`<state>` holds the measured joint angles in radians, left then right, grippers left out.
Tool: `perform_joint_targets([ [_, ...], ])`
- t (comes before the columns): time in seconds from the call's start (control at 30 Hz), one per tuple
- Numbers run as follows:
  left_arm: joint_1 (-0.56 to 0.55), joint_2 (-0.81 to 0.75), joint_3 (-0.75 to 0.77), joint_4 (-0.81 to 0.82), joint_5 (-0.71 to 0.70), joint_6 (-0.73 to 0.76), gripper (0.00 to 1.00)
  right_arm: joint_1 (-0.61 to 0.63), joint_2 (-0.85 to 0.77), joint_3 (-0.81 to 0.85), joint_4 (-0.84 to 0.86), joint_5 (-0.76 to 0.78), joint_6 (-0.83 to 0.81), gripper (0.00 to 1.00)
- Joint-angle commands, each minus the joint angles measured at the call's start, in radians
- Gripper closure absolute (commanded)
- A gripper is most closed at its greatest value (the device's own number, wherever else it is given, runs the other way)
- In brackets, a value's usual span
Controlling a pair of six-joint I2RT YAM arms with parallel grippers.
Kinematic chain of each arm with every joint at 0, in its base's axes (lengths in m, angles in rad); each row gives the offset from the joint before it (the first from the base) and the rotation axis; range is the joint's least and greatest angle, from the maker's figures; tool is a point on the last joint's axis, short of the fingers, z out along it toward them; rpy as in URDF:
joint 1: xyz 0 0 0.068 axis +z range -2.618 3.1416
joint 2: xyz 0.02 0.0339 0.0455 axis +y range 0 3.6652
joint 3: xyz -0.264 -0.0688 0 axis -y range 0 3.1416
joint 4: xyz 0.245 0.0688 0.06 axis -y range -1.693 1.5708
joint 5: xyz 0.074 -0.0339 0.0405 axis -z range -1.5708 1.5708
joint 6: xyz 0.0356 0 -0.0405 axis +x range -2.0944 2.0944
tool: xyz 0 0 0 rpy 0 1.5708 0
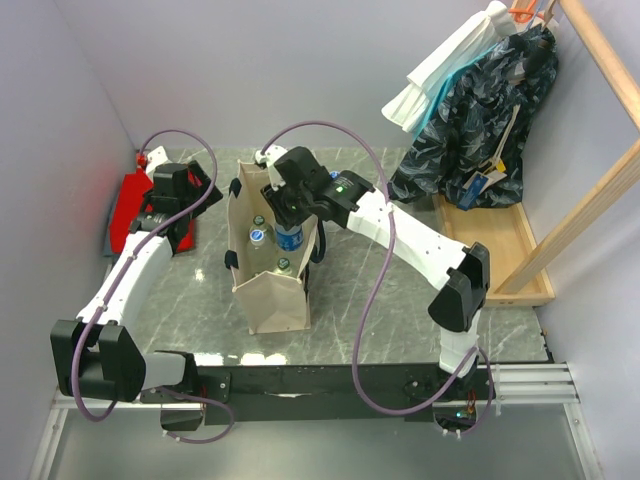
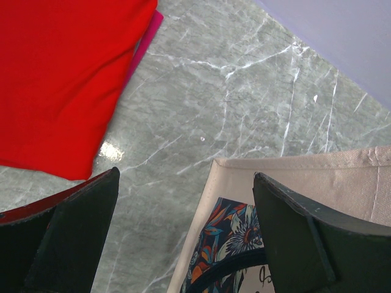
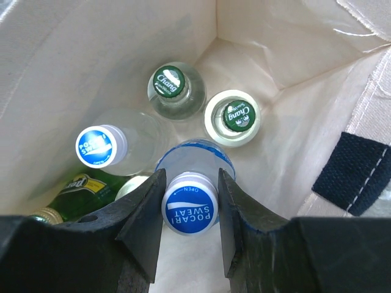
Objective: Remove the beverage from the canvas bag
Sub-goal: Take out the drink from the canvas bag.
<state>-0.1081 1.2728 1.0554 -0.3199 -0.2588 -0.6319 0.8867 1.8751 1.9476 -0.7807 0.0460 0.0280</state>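
Note:
The beige canvas bag [image 1: 272,290] stands upright in the middle of the table, with several bottles inside. My right gripper [image 3: 190,210] reaches down into the bag's mouth and is shut on the blue-and-white cap of a clear Pocari Sweat bottle [image 3: 195,160], one finger on each side. From above, that bottle [image 1: 289,237] shows at the bag's top under the right gripper [image 1: 284,208]. My left gripper [image 2: 186,235] hangs open over the table, beside the bag's outer corner [image 2: 305,177], holding nothing. It sits left of the bag [image 1: 200,195].
Inside the bag stand another Pocari bottle [image 3: 99,146], two green-capped Chang bottles [image 3: 170,82] [image 3: 235,116] and a green bottle [image 3: 91,189]. A navy handle [image 3: 351,174] hangs at the right. A red folded cloth [image 1: 130,205] lies far left. Clothes [image 1: 480,110] hang on a wooden rack at the back right.

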Motion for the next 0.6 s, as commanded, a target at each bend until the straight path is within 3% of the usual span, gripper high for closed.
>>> perform_joint_targets([
  [0.0, -0.002, -0.016, 0.026, 0.016, 0.004, 0.005, 0.04, 0.012, -0.119, 0.094, 0.11, 0.035, -0.019, 1.0],
  [0.57, -0.002, -0.012, 0.028, 0.016, 0.004, 0.005, 0.04, 0.023, -0.139, 0.165, 0.118, 0.058, -0.066, 1.0],
])
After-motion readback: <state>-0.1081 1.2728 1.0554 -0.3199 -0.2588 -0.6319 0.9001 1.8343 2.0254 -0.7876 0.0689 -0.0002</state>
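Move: The right hand already holds the blue-labelled drink by its cap over the bag. The bottle taken out before stands outside, about 9 cm ahead and 10 cm right of this hand, some 14 cm below. Inside, the blue-capped clear bottle is about 7 cm left and 1 cm back, one green-capped bottle 4 cm ahead and 6 cm left, another 5 cm straight ahead. The left hand has the taken-out bottle about 26 cm right and 4 cm ahead. Straight up goes the right hand, about 5 cm and gathering speed, its fingers keeping their pinch on the drink's cap as they draw the bottle up out of the bag, away from the bottles around it. The wrist tips up slightly, by some 5 to 10 degrees, with almost no sideways travel. ##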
